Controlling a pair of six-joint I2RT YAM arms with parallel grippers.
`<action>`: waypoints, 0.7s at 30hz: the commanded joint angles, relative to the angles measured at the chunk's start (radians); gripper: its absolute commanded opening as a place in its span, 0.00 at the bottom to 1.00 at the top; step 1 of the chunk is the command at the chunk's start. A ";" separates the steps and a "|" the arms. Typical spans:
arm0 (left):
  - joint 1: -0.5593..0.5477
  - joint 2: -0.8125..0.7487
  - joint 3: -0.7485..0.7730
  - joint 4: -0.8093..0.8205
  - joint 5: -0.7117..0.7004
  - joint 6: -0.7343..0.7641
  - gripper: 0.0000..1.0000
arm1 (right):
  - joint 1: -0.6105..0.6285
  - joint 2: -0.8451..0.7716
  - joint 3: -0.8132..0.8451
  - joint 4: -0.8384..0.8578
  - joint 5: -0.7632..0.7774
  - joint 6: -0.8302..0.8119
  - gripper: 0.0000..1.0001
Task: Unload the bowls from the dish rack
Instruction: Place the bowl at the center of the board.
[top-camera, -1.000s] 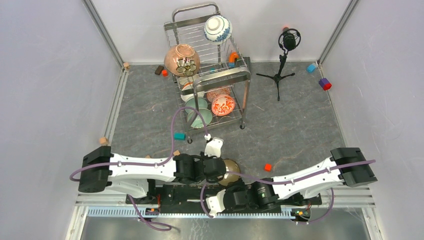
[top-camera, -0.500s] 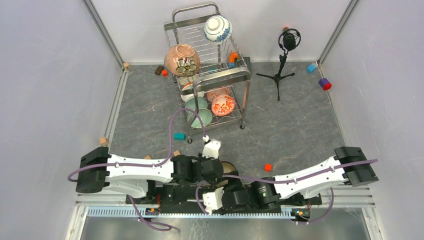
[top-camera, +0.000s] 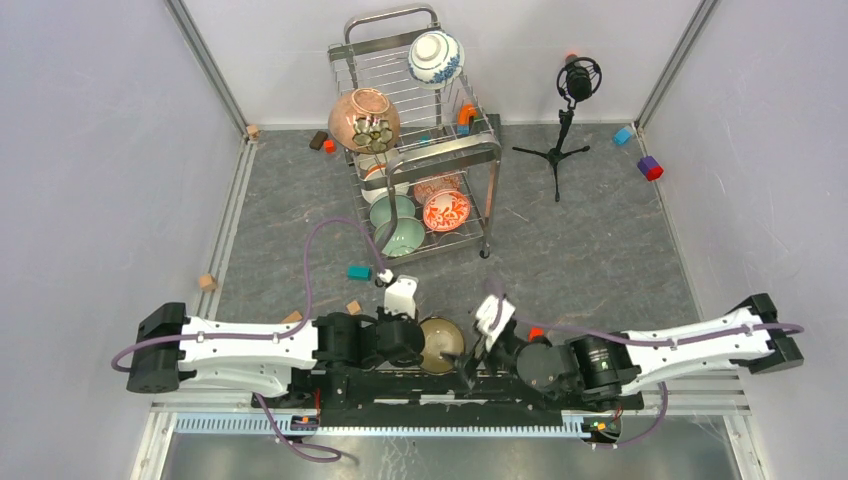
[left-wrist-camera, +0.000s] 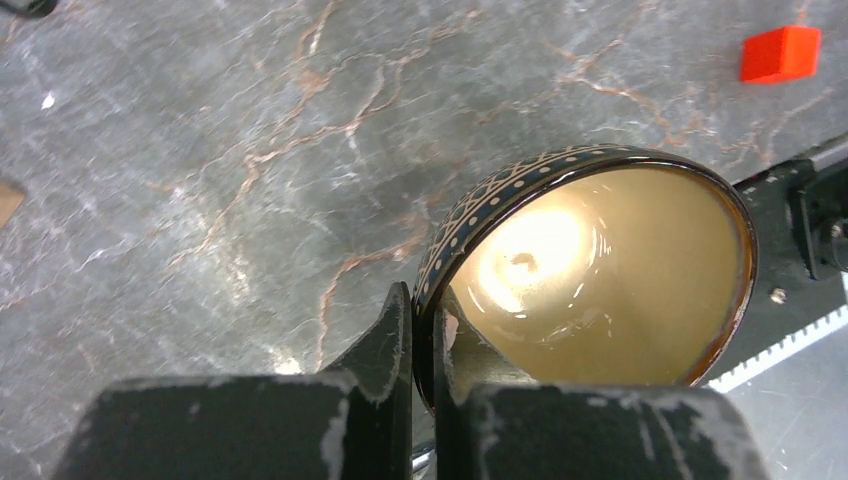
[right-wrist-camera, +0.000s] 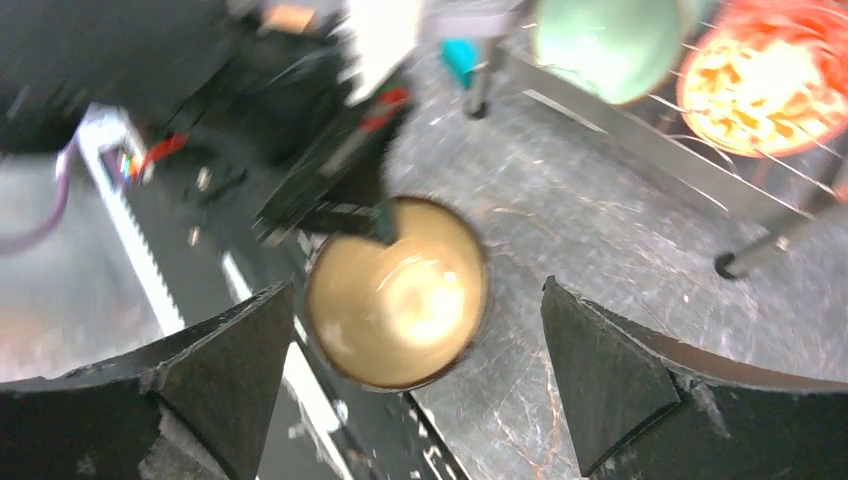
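My left gripper (top-camera: 421, 341) is shut on the rim of a brown bowl (top-camera: 441, 343) with a tan inside, held tilted low over the table's near edge. In the left wrist view its fingers (left-wrist-camera: 398, 335) pinch the dotted dark rim of this bowl (left-wrist-camera: 600, 270). My right gripper (top-camera: 480, 340) stands open just right of it; in the right wrist view the bowl (right-wrist-camera: 395, 300) lies beyond the spread fingers (right-wrist-camera: 240, 370), untouched. The dish rack (top-camera: 480, 150) stands at the back centre, holding a blue-and-white bowl (top-camera: 436, 57), a large brown bowl (top-camera: 364, 120), pale green bowls (top-camera: 398, 225) and a red-and-white floral bowl (top-camera: 446, 211).
A black microphone tripod (top-camera: 565, 120) stands right of the rack. Small blocks lie about: teal (top-camera: 359, 272), tan (top-camera: 353, 307), red (left-wrist-camera: 780, 52), blue (top-camera: 622, 135) and purple-red (top-camera: 650, 167). The arms' black base rail (top-camera: 400, 385) runs along the near edge under the bowl.
My right gripper opened, let go of the brown bowl and rose, turning. My left gripper shut on the bowl's rim and drew it slightly left.
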 joint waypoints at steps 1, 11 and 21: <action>-0.005 -0.065 -0.018 0.001 -0.073 -0.153 0.02 | -0.116 -0.028 0.006 -0.024 0.177 0.334 0.95; -0.006 -0.041 0.037 -0.136 -0.104 -0.327 0.02 | -0.308 0.050 -0.049 0.050 -0.071 0.409 0.73; -0.006 0.072 0.131 -0.237 -0.103 -0.394 0.02 | -0.358 0.180 -0.018 0.047 -0.195 0.380 0.58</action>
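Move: Bowl in the left fingers' grip: its middle lies about 6 cm to the right of the left hand, level with it and 1 cm lower. From the right hand, the bowl's middle is roughly 5 cm ahead, 3 cm left and 11 cm down. The red block on the table lies about 5 cm ahead of the right hand, 17 cm to its right and 18 cm down; the rack's right front foot is 21 cm ahead, 6 cm right and equally low. Swinging forward some 9 cm past the bowl's right side, the open right hand rises slightly, then sinks about 5 cm to beside the bowl's front right rim, turning clockwise, tipping down and closing its fingers partway. The left hand keeps its pinch on the left rim and carries the bowl a little left, turning it counter-clockwise. ##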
